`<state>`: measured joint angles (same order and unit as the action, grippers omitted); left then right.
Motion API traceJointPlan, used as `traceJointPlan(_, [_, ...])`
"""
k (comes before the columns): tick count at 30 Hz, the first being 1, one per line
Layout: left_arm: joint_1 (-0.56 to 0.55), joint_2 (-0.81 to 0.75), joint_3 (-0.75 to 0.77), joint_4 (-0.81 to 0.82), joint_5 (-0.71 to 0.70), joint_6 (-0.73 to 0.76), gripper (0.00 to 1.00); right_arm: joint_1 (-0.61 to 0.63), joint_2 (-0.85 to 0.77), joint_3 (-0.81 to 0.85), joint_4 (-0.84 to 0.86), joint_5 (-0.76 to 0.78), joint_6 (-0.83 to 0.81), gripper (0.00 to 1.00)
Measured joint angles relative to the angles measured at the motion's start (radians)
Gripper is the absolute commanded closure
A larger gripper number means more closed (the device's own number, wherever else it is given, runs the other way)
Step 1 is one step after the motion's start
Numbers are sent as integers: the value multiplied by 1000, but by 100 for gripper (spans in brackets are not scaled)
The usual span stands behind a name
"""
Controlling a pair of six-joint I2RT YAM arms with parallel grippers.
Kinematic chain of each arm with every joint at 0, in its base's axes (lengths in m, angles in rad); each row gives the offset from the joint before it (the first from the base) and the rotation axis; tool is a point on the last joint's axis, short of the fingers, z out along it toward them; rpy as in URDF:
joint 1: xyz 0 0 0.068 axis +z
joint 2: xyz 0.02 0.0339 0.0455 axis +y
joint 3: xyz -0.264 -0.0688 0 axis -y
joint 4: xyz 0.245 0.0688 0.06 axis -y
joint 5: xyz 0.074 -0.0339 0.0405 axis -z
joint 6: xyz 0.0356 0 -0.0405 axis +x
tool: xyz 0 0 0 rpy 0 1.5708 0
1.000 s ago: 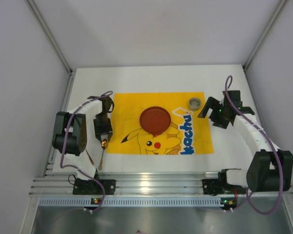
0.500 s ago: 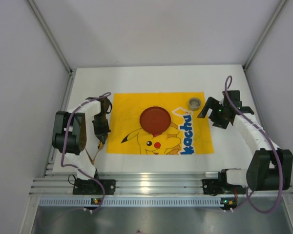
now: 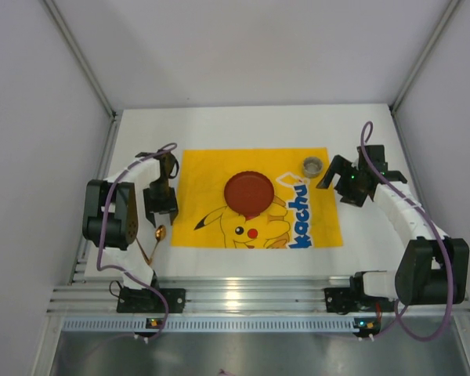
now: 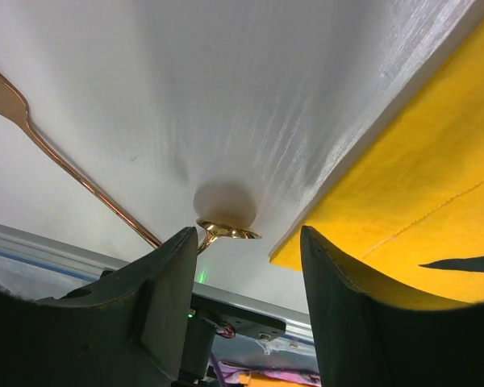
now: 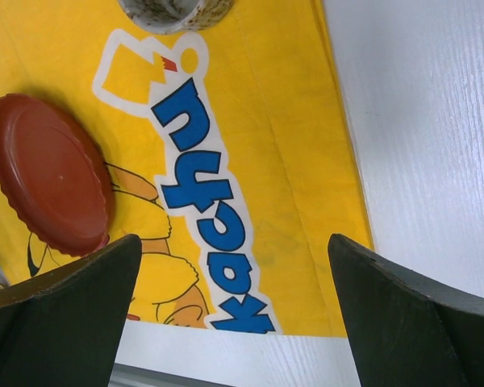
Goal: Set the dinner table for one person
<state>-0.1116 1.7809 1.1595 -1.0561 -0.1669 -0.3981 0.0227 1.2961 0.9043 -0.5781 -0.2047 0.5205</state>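
Note:
A gold spoon lies on the white dinner table, just left of the yellow Pikachu mat. In the left wrist view its bowl sits just beyond my fingertips and its handle runs down to the lower left, behind the left finger. My left gripper hovers over the bowl, open and holding nothing. A dark red plate rests in the middle of the mat. A small patterned cup stands at its far right corner. My right gripper hangs open beside the cup, empty.
The ribbed aluminium rail runs along the near edge with both arm bases on it. Frame posts and grey walls close in the left, right and back. In the right wrist view the plate and cup lie past my open fingers.
My left gripper closed on the spoon, then opened and drew back a little toward the far left. The spoon now lies loose, slightly further left. The right arm has not moved.

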Motion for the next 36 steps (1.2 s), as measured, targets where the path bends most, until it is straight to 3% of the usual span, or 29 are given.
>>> traceJointPlan(9, [0, 10, -17, 9, -11, 2, 62, 0, 0, 0, 10, 0, 0, 0])
traceJointPlan(16, [0, 39, -27, 13, -9, 3, 89, 0, 8, 0, 10, 0, -1, 0])
traceJointPlan(17, [0, 40, -27, 13, -9, 3, 100, 0, 10, 0, 10, 0, -1, 0])
traceJointPlan(29, [0, 41, -13, 0, 43, 8, 100, 0, 22, 2, 12, -4, -1, 0])
traceJointPlan(32, [0, 42, 60, -29, 95, 4, 100, 0, 22, 16, 10, -11, -1, 0])
traceJointPlan(36, [-8, 45, 275, -72, 193, -21, 100, 0, 20, 43, 14, -26, -1, 0])
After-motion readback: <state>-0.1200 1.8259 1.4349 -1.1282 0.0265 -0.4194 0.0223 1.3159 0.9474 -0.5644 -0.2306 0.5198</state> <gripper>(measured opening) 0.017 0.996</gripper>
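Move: The spoon lies almost under my left hand, bowl end between the open fingertips. Its middle is about 6 cm back, 2 cm to the left and 2 cm below. The fork lies some 7 cm to my left and 4 cm back. The place mat's middle is about 29 cm to the right and 8 cm ahead. From my right hand, the spoon is roughly 52 cm left, 14 cm back and 9 cm down. I sink my left hand about 1.5 cm, easing a centimetre back, and close the half-open fingers until they pinch the spoon near its bowl. After a brief hold low at the table I lift away fast, going forward, up and to the right towards the place mat, some 10 cm in all, fingertips swinging about 15 degrees forward and right. ##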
